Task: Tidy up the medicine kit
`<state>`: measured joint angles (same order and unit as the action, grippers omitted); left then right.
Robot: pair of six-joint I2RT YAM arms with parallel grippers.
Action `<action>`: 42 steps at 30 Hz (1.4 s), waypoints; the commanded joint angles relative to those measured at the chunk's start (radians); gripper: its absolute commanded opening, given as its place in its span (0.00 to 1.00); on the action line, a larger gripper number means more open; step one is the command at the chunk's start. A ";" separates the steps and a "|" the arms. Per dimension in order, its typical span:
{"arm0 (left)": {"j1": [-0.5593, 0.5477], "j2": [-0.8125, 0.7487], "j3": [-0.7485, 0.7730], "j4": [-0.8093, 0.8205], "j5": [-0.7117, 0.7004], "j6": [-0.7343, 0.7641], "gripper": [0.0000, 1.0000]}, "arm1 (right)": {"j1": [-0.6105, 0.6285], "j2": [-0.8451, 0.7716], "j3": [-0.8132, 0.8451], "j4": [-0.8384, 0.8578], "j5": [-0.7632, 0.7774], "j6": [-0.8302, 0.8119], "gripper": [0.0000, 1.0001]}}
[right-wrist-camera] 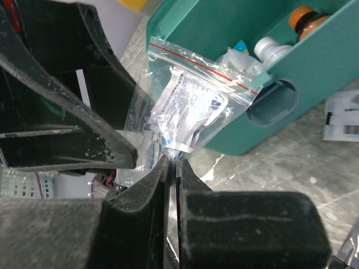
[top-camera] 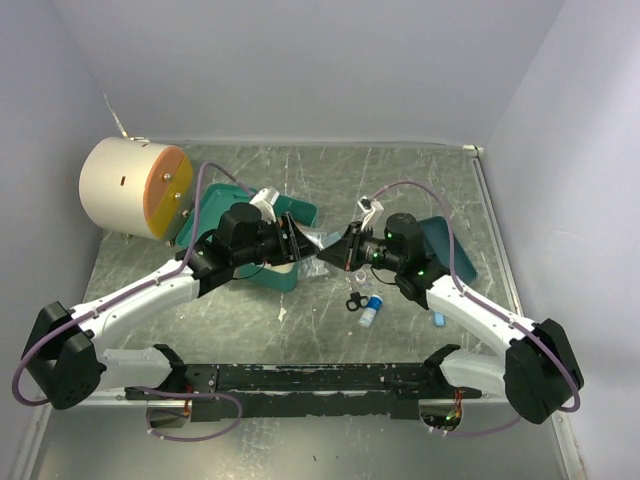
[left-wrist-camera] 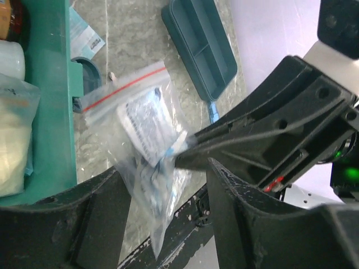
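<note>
The medicine kit (top-camera: pixel 300 212), a teal box, stands open at left of centre with bottles and packets inside (right-wrist-camera: pixel 314 61). Beside its right wall a clear zip bag (right-wrist-camera: pixel 190 95) with a red seal line and printed sachets hangs in the air. My right gripper (right-wrist-camera: pixel 173 162) is shut on the bag's lower corner. My left gripper (left-wrist-camera: pixel 165 179) is open, with a finger on each side of the bag's hanging end (left-wrist-camera: pixel 143 123). From above, the two grippers meet tip to tip (top-camera: pixel 322 248) next to the kit.
A big cream cylinder with an orange face (top-camera: pixel 135 188) lies at the back left. A darker teal divided tray (top-camera: pixel 450 250) sits under the right arm. A small blue-and-white bottle (top-camera: pixel 372 308), a black item (top-camera: pixel 356 300) and a paper leaflet (right-wrist-camera: pixel 342 120) lie on the table.
</note>
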<state>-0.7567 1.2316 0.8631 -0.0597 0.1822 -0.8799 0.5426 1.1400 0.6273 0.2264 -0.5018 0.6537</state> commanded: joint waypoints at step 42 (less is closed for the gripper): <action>0.171 0.304 0.385 -0.520 0.009 0.603 0.18 | 0.044 -0.060 0.049 -0.144 0.209 -0.002 0.48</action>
<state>-0.5995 1.5070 1.2045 -0.5694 0.1493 -0.3164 0.5846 1.0748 0.6640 0.0822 -0.2989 0.6434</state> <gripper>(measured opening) 0.182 0.480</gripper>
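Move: The clear zip bag, pinched by the right fingers, already stands between the left hand's open fingers, practically at the left hand point; its middle lies about 2 cm left of the right hand point. The green box's middle is some 8 cm ahead of the left hand, 9 cm to its left and 14 cm below. On the table, some 18 cm below the left hand, the flat packet lies 9 cm ahead and 4 cm right, and the scissors 4 cm back and 11 cm right. Left hand pinches the bag, right fingers release, and left carries the bag 8 cm left-forward, finally down into the box. ##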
